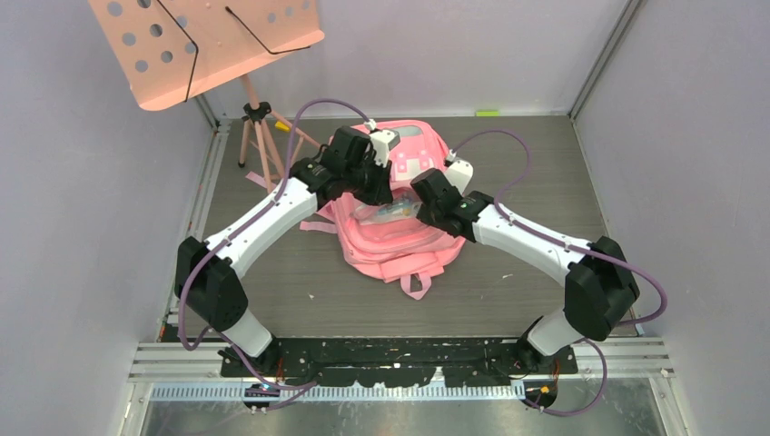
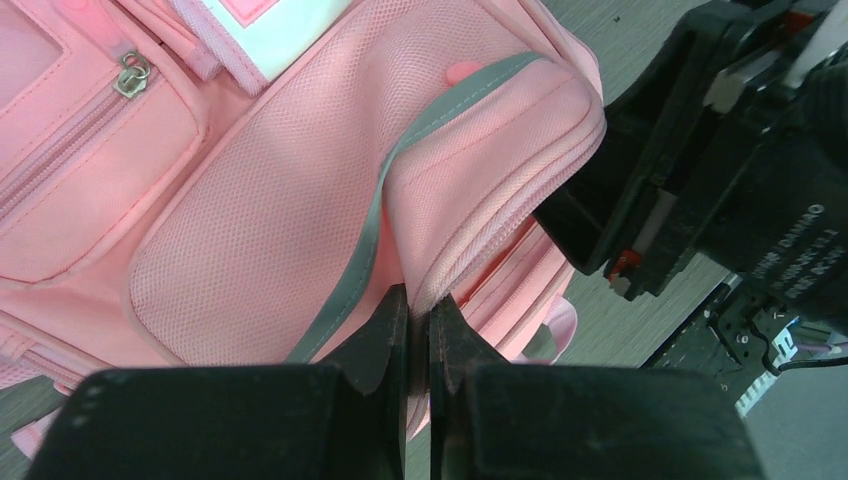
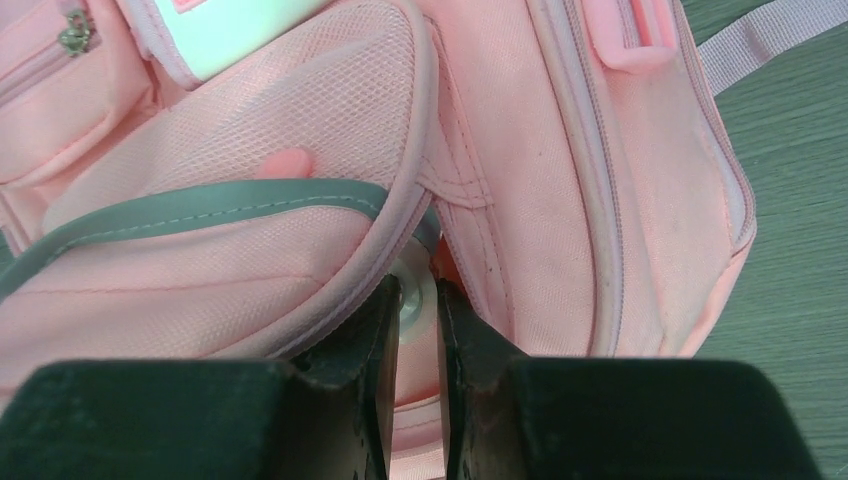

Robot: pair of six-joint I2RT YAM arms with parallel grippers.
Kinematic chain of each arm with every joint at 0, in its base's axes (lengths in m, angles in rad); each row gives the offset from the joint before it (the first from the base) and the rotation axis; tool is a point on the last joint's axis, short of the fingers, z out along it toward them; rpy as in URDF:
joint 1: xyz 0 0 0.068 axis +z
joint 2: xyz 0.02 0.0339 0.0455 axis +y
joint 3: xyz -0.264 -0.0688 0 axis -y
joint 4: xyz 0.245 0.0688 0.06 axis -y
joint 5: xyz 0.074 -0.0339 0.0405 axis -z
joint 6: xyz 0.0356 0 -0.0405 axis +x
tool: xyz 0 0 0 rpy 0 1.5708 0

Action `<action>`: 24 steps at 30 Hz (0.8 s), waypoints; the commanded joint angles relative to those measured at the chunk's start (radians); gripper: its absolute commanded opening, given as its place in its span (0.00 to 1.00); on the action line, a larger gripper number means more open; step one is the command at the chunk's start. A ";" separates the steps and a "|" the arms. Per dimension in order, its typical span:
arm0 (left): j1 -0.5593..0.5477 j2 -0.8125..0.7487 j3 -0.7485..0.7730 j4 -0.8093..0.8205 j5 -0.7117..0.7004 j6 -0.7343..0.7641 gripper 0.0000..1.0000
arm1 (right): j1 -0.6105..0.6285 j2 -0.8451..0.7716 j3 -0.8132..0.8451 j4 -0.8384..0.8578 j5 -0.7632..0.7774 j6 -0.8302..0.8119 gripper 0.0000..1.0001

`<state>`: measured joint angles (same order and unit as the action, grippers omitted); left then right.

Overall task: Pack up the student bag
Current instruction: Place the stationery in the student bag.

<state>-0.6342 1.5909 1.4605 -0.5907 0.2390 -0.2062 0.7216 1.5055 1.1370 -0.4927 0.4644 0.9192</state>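
The student bag (image 1: 399, 247), a large soft pink backpack, lies on the dark table between both arms. Its grey reflective strip (image 2: 372, 235) crosses a mesh front pocket. My left gripper (image 2: 420, 300) is shut on a fold of pink fabric at the edge of the bag's zip opening. In the top view the left gripper (image 1: 380, 186) sits over the bag's left side. My right gripper (image 3: 417, 287) is shut at the opening's rim, with a small silvery round piece between its fingers. From above, the right gripper (image 1: 420, 191) is over the bag's right side. Something pale shows inside the opening (image 1: 397, 213).
A salmon-pink perforated music stand (image 1: 209, 45) on a tripod (image 1: 259, 123) stands at the back left. Grey walls close in the table on three sides. A pink strap (image 1: 416, 283) trails toward the near edge. The right arm's black wrist (image 2: 720, 150) is close beside my left gripper.
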 commanded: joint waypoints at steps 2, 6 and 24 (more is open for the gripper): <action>0.001 -0.044 0.027 0.038 0.049 -0.029 0.00 | 0.001 0.052 0.038 0.077 0.085 0.015 0.22; 0.002 -0.041 0.027 0.037 0.052 -0.030 0.00 | 0.004 0.041 0.032 0.073 0.079 0.016 0.41; -0.001 -0.010 -0.055 0.040 0.028 -0.006 0.00 | 0.000 -0.321 -0.101 -0.163 -0.077 -0.087 0.69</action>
<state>-0.6312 1.6009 1.4414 -0.5877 0.2466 -0.2016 0.7303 1.2961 1.0485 -0.5510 0.4023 0.8684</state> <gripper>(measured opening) 0.061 0.666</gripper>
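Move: The right hand holds the tape roll in its fingertips, about 1 cm ahead and just below, already inside the bag's open front pocket. The Monami pack lies in the same pocket some 6 cm to its left, level fore and aft and 2 cm lower; the bag's loop is about 16 cm back, 1 cm left and 8 cm down. From the left hand, pinching the pocket flap, the roll is about 7 cm right, 2 cm back and 6 cm lower. Dipping just under 1 cm into the pocket, the right hand spreads its fingers from a narrow grip to about two-thirds open and lets go of the tape roll, then withdraws back by about 4 cm, rising 3 to 4 cm and easing right, clear of the pocket mouth. The left hand keeps the flap pinched, sagging about 1 cm at the end. ##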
